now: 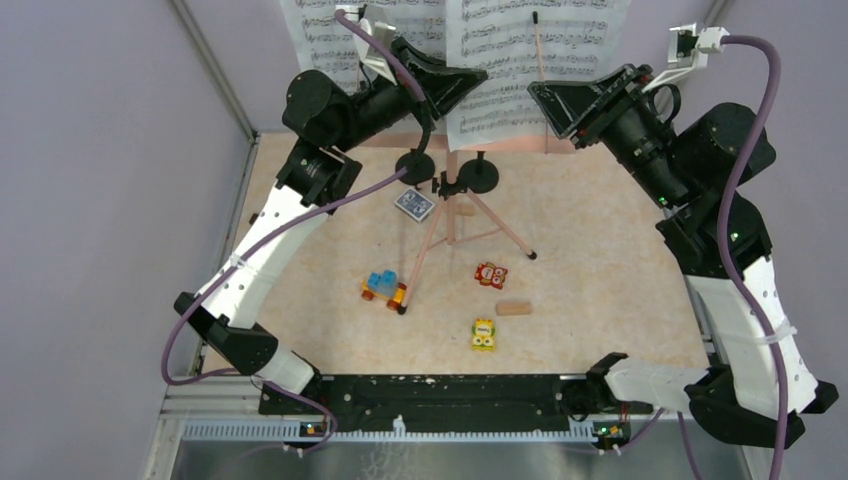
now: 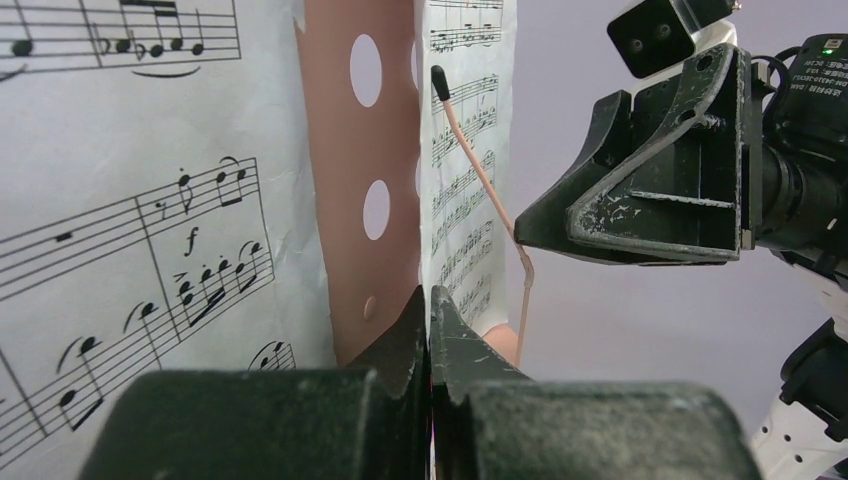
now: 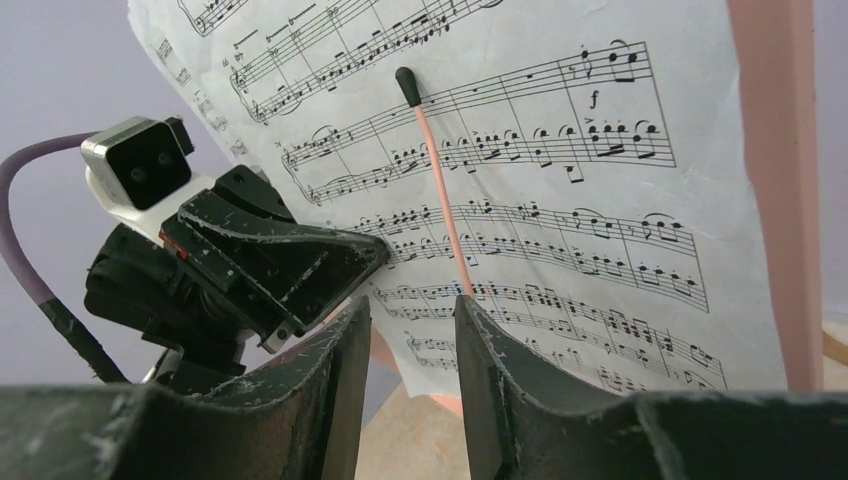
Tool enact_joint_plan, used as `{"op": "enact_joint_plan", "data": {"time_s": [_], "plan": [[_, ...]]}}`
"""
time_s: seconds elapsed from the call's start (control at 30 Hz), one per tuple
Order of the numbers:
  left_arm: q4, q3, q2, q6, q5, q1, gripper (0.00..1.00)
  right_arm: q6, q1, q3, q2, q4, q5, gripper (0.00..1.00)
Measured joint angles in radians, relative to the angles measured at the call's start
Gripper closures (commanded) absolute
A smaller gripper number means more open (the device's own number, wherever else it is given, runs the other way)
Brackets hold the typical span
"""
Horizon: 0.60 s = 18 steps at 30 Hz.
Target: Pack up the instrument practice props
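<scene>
The pink perforated music desk (image 2: 350,150) stands at the back on pink tripod legs (image 1: 436,232), with white sheet-music pages (image 1: 520,50) leaning on it. A thin pink retaining wire (image 3: 440,170) with a black tip lies across the right page. My left gripper (image 2: 430,295) is shut on that page's left edge, near the bottom. My right gripper (image 3: 412,305) is open just in front of the same page's lower corner, with nothing between its fingers. Both grippers (image 1: 478,75) (image 1: 537,92) face each other at the page. Two black round-based mic holders (image 1: 415,165) (image 1: 480,175) stand by the tripod.
A blue card box (image 1: 414,205) lies left of the tripod. Small toy cars (image 1: 385,288) (image 1: 490,274) (image 1: 484,333) and a wooden block (image 1: 514,308) sit on the mat nearer the arm bases. Purple walls close in the sides and back.
</scene>
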Motion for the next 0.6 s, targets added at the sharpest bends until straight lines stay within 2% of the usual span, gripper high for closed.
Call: {"op": "enact_joint_plan", "data": {"time_s": [0.23, 0.4, 0.6], "plan": [[-0.013, 0.000, 0.000, 0.000, -0.018, 0.000, 1.00, -0.018, 0.000, 0.035, 0.031, -0.001, 0.009, 0.76], [-0.023, 0.001, 0.000, 0.000, -0.021, 0.000, 1.00, -0.054, 0.000, 0.080, 0.077, -0.005, 0.009, 0.98], [-0.046, 0.006, -0.003, 0.000, -0.033, -0.001, 1.00, -0.099, 0.000, 0.076, 0.085, 0.000, -0.003, 1.00]]}}
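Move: The right hand's half-open fingers stand almost at the pink clip arm lying over the right-hand music sheet: it is about 2 cm ahead, neither left nor right, about level. The arm's black tip is roughly 6 cm ahead, 1 cm left and 7 cm up; the sheet's left edge, already in the left fingers, is some 3 cm ahead and 10 cm left. From the left hand the clip arm lies about 10 cm right and 1 cm back. Forward and a little left, the right hand eases about 2 cm in to the pink clip arm, rolling some 5 degrees with its left side dipping, while its fingers go from partly open to fully shut at the arm, in front of the sheet; whether they pinch it can't be seen. The left hand all but stays put, keeping its grip on the sheet's left edge. ##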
